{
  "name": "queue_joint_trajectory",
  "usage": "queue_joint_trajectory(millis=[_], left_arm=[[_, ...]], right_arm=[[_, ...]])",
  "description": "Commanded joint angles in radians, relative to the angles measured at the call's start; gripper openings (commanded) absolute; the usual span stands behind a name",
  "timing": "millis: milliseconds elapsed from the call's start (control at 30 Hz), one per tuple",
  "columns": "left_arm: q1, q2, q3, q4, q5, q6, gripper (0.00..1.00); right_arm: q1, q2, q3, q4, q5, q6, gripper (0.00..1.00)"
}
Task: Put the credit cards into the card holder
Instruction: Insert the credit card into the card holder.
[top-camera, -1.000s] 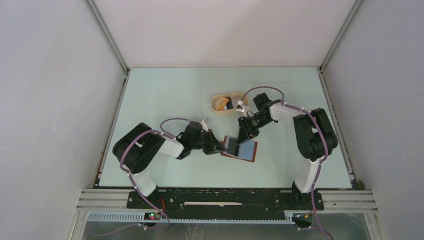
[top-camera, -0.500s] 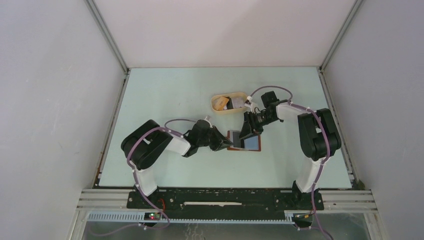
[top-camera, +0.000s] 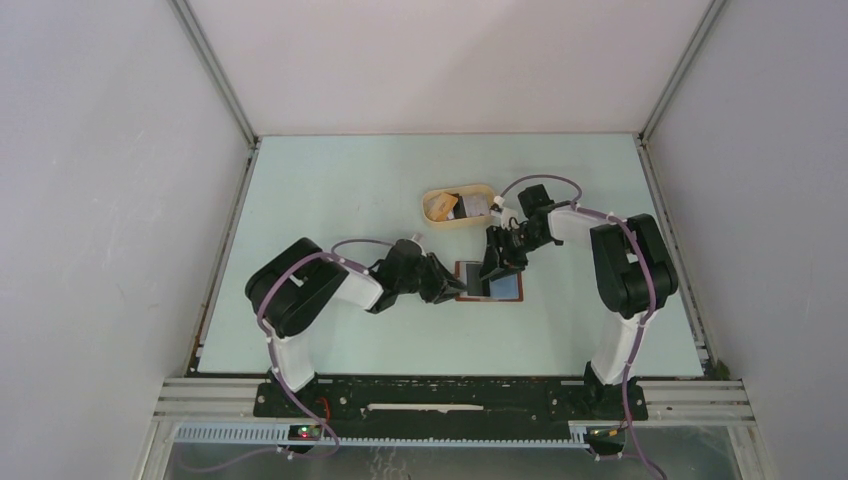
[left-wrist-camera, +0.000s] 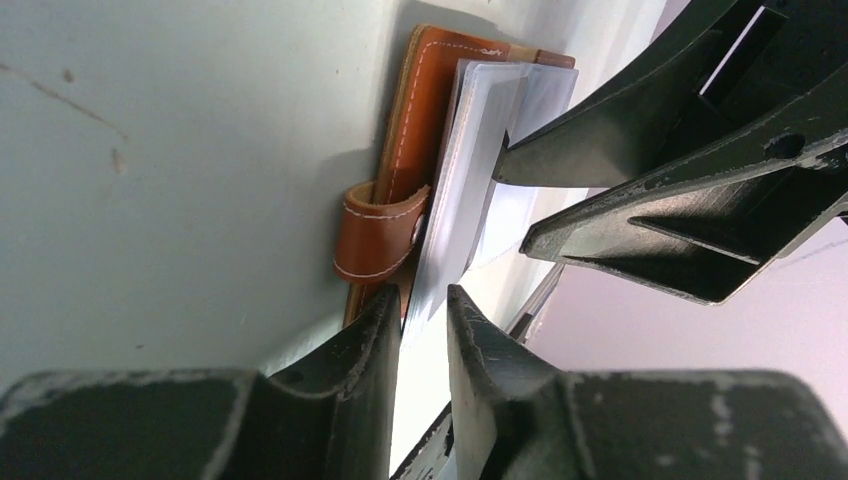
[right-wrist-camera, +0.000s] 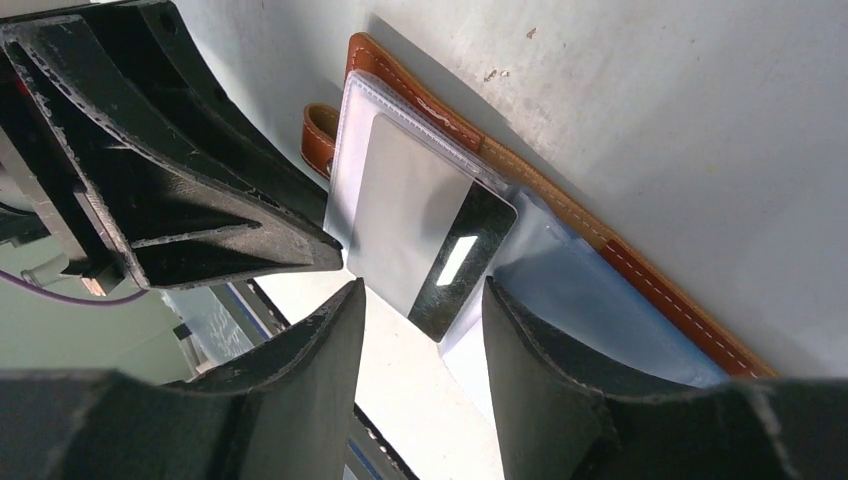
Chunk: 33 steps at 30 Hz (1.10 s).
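The reddish-brown card holder (top-camera: 490, 283) lies open on the table, its strap (left-wrist-camera: 375, 235) at the near side in the left wrist view. A silvery credit card (right-wrist-camera: 430, 235) with a black stripe rests on its clear pockets, the striped end pointing at my right gripper (right-wrist-camera: 425, 300). That gripper is open and the card's corner lies loose between its tips. Only bluish clear pockets show in the other half. My left gripper (left-wrist-camera: 422, 305) stands open at the holder's left edge, a clear pocket's edge (left-wrist-camera: 470, 180) running between its fingers. From the top the grippers (top-camera: 455, 285) (top-camera: 495, 268) face each other across the holder.
A tan oval tray (top-camera: 437, 215) stands just behind the holder and has more cards (top-camera: 473, 205) in it. The right arm reaches in between the tray and the holder. White walls close off the table on the left, right and back.
The holder has been drawn back and to the right and now lies squarer. My left gripper's jaws, shut a second ago, have parted. The right gripper's jaws have widened a little.
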<state>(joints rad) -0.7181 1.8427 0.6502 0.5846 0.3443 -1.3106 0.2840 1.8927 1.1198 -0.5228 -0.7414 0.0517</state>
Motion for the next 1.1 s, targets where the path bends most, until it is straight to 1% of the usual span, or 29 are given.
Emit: queue_joint_trajectory(millis=[0, 467, 567, 800, 967, 1033, 1067], left_arm=[[-0.005, 0.025, 0.043, 0.0, 0.024, 0.001, 0.29], [-0.006, 0.05, 0.055, 0.024, 0.05, -0.002, 0.3], [-0.002, 0.034, 0.045, 0.029, 0.045, 0.005, 0.36], [0.025, -0.086, -0.027, -0.014, 0.008, 0.062, 0.56], [0.051, -0.182, -0.073, -0.086, -0.026, 0.133, 0.59], [0.068, -0.225, -0.086, -0.134, -0.056, 0.198, 0.58], [0.076, -0.247, -0.079, -0.185, -0.078, 0.246, 0.58]], right_arm=[[0.007, 0.034, 0.012, 0.026, 0.022, 0.03, 0.56], [0.031, 0.068, 0.024, 0.047, -0.152, 0.049, 0.54], [0.008, 0.075, 0.026, 0.042, -0.147, 0.047, 0.54], [-0.021, 0.094, 0.026, 0.049, -0.199, 0.052, 0.54], [-0.022, 0.127, 0.038, 0.044, -0.211, 0.062, 0.54], [-0.027, 0.132, 0.039, 0.047, -0.213, 0.066, 0.54], [-0.029, 0.134, 0.04, 0.047, -0.216, 0.068, 0.53]])
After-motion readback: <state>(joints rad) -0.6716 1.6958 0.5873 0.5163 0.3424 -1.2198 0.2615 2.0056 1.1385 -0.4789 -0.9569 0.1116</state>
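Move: The credit card lies half in its sleeve, its middle roughly 3 cm left of the right fingertips, about 1 cm back and 1 cm below. The card holder's middle is about 1 cm left and 1 cm back of them, and the tray lies some 15 cm ahead and 7 cm left. From the left hand, at the holder's left edge, the card is about 3 cm right and 2 cm ahead. Right fingertips push the card left about 2 cm into its sleeve; left fingers open wider, lifting up and left. ##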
